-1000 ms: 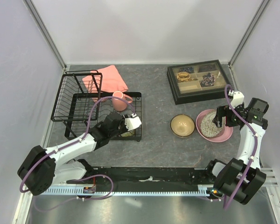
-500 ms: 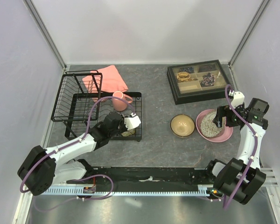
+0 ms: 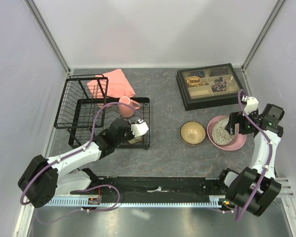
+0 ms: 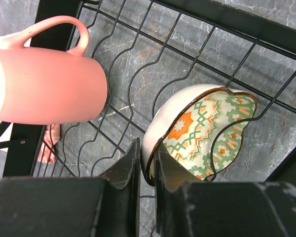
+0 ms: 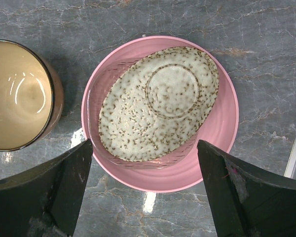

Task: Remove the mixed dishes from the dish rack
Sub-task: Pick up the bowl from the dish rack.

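Note:
The black wire dish rack [image 3: 74,106] stands at the left. On its flat base stands a pink handled mug [image 3: 126,106] [image 4: 44,84]. Beside it a small bowl [image 3: 133,141] [image 4: 202,128], brown-rimmed with an orange and green pattern inside, leans in the rack wires [image 4: 246,30]. My left gripper [image 3: 136,134] [image 4: 147,155] is shut on that bowl's rim, one finger inside and one outside. My right gripper [image 3: 233,124] [image 5: 144,148] hangs open over the pink plate [image 3: 239,143] [image 5: 222,133]. A cream speckled bowl [image 3: 222,131] [image 5: 158,103] lies upside down on the plate.
A tan bowl with a cream inside [image 3: 193,132] [image 5: 19,94] stands on the table just left of the pink plate. A pink folded cloth [image 3: 116,83] lies behind the rack. A black compartmented tray of trinkets [image 3: 209,85] sits at the back right.
My left gripper's fingers have closed onto the patterned bowl's rim. The right arm has stayed where it was.

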{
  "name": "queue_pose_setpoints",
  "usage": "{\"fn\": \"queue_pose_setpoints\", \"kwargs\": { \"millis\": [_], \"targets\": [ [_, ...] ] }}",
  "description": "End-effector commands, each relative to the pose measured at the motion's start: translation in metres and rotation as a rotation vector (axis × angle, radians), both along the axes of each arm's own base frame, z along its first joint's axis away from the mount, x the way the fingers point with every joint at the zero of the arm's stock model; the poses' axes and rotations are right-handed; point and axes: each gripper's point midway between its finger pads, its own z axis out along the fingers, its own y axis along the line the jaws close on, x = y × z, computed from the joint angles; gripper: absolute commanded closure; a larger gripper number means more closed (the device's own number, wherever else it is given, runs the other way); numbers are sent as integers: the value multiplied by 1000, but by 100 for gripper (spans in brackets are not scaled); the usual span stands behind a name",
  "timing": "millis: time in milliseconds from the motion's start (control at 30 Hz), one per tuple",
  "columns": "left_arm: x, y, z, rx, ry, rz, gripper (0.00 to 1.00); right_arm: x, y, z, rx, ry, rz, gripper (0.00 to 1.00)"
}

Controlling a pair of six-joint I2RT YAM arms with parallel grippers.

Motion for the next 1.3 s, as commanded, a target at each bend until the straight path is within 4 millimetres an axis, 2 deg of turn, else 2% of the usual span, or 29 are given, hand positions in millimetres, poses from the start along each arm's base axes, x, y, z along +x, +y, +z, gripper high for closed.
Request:
{"fn": "queue_pose_setpoints", "kwargs": {
  "millis": [0,300,700,833,1000,1267],
  "targets": [
    [22,-19,64,-123,-170,-7,98,1,1,0,5,-9,14,5],
    [27,-19,84,-146,-225,2,98,0,2,-1,5,-7,19,6],
    [41,-21,81,-116,-288,15,99,0,1,-2,3,-4,19,6],
    [44,-22,87,-129,-314,16,98,1,0,-2,1,-4,19,6],
    [47,-27,105,-157,-330,16,98,1,0,-3,4,0,19,6],
    [53,-35,152,-213,-371,14,99,1,0,-3,2,-2,19,6]
  ]
}}
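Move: The small patterned bowl is already pinched by its rim in the left hand and still stands among the rack's wires, its middle about 3 cm to the right of the fingers, 1 cm back and 3 cm below them. The pink mug stands roughly 11 cm ahead and 2 cm left, 1 cm lower; the brown bowl sits on the table some 28 cm to the right, level fore and aft, 5 cm down. From the right hand the patterned bowl lies about 41 cm left, neither ahead nor back, 8 cm lower. The patterned bowl is drawn up out of the rack's wires, its rim kept between the left fingers: slowly at first, easing almost to a halt partway, then faster, about 9 cm up in all. It also goes some 4 cm forward towards the pink mug and a little right, while the wrist tips the fingers up by about 15 degrees. ##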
